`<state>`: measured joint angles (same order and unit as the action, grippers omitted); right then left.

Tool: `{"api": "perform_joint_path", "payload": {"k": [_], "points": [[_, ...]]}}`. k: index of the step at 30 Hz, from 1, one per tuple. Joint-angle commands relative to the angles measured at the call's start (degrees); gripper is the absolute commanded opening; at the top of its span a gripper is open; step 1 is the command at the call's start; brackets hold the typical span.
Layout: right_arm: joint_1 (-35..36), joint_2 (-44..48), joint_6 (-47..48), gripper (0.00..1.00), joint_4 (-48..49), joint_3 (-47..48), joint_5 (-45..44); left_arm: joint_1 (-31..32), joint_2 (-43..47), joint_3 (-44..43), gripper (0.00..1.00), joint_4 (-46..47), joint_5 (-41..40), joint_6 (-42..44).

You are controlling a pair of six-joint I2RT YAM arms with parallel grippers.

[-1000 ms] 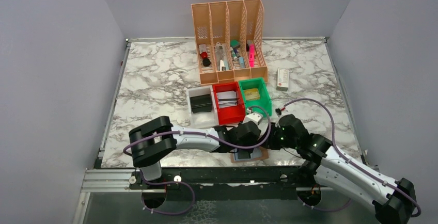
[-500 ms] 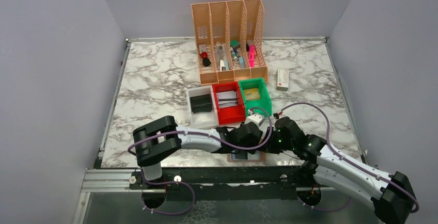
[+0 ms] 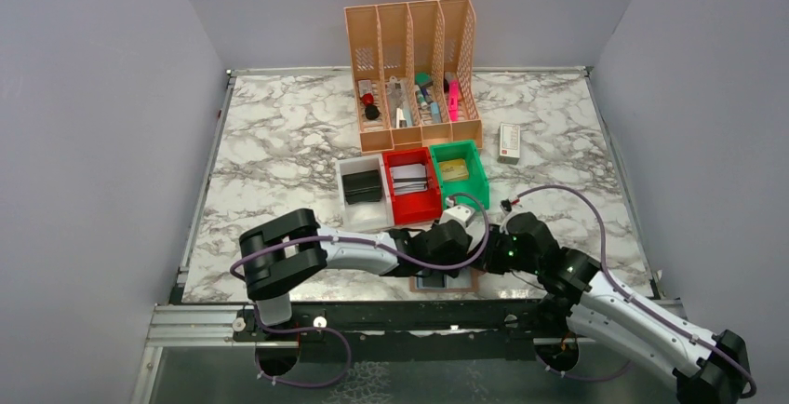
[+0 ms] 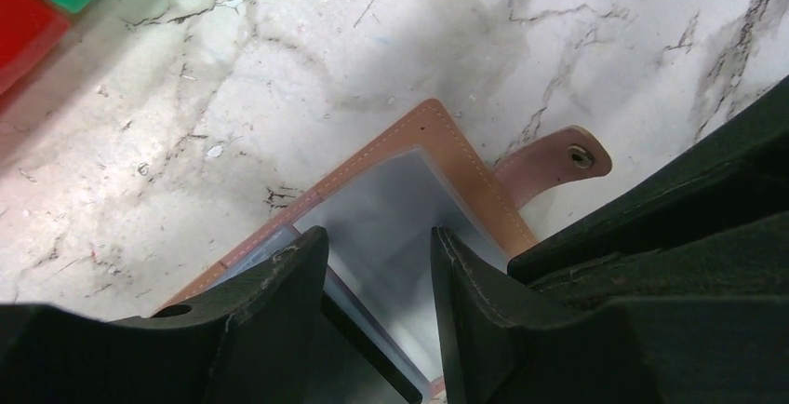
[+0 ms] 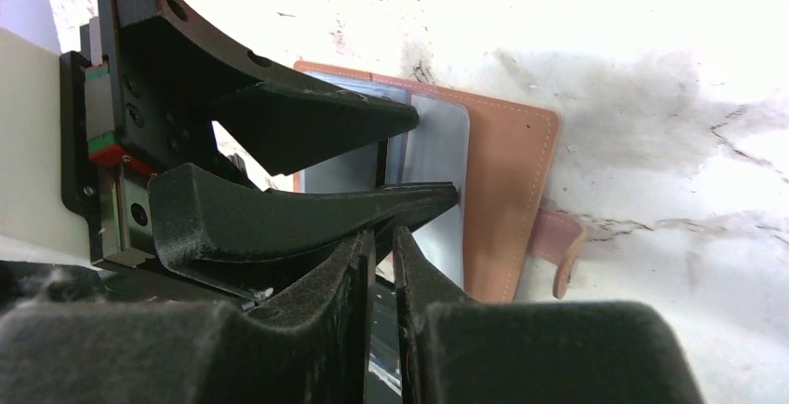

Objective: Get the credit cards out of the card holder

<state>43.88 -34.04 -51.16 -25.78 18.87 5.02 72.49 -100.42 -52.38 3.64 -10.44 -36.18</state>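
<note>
The tan-brown card holder [image 3: 470, 284] lies open at the table's near edge, its snap strap [image 4: 558, 155] pointing out to one side. Bluish credit cards [image 4: 386, 204] show in its pocket, also in the right wrist view [image 5: 437, 143]. My left gripper [image 4: 377, 236] is open, with its fingertips pressed down on the pocket; it also shows in the right wrist view [image 5: 435, 154]. My right gripper [image 5: 382, 236] reaches in beside it from the holder's strap side. Its fingers are almost shut.
A white bin holding a black case [image 3: 363, 185], a red bin [image 3: 412, 204] and a green bin [image 3: 465, 179] stand just behind the holder. An orange file organizer [image 3: 414, 69] stands further back. A small white box [image 3: 509, 141] is at the right.
My right gripper has barely moved and is still at the holder. The left gripper has stayed pressed on the holder, which now lies straighter along the table edge.
</note>
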Motion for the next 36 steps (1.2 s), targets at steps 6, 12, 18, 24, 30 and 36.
{"api": "perform_joint_path", "payload": {"k": [6, 12, 18, 24, 30, 36], "points": [[0.3, -8.1, -5.3, 0.19, 12.3, -6.6, 4.5, 1.0, 0.7, 0.9, 0.51, 0.5, 2.4, -1.0], [0.3, -11.7, -5.5, 0.20, 12.8, -7.9, 0.9, 1.0, 2.7, 1.7, 0.51, 0.6, 1.8, -0.7], [0.3, -13.2, -5.1, 0.22, 17.8, -9.4, 2.6, 1.0, 7.6, 3.4, 0.52, 1.6, 0.9, -0.3], [0.3, -15.3, -6.1, 0.22, 21.9, -10.7, 4.2, 1.0, 9.5, 4.9, 0.52, 2.3, 0.6, -0.6], [0.3, -15.7, -6.2, 0.22, 22.0, -10.7, 4.2, 1.1, 10.8, 5.9, 0.52, 2.1, 0.2, -0.9], [0.3, -15.3, -4.7, 0.22, 20.2, -9.0, 4.1, 1.0, 15.6, 6.4, 0.53, -4.1, -5.4, -0.8]]}}
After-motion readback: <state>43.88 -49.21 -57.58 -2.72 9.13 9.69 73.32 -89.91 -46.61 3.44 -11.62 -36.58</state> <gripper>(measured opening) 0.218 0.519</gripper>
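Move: The left hand, half open and just above the open card holder, has the holder's middle about 2 cm left and 2 cm back. The visible credit card in its left page lies some 6 cm left and 2 cm back, the snap strap roughly 5 cm right and 2 cm back, and the green box about 19 cm ahead. From the right hand, nearly shut, the holder's middle is about 5 cm left, 1 cm ahead and 5 cm below. Leftward together at first: the left hand goes about 4 cm, with its fingers low on the clear sleeve dragging the holder along, and the right hand keeps beside it, sinking slightly. Then they part. The left lifts clear of the sleeve by about 4 cm, easing back and right, still half open, while the right drops quickly another 3.5 cm and sets its nearly shut tips on the right-hand sleeve near the strap. ##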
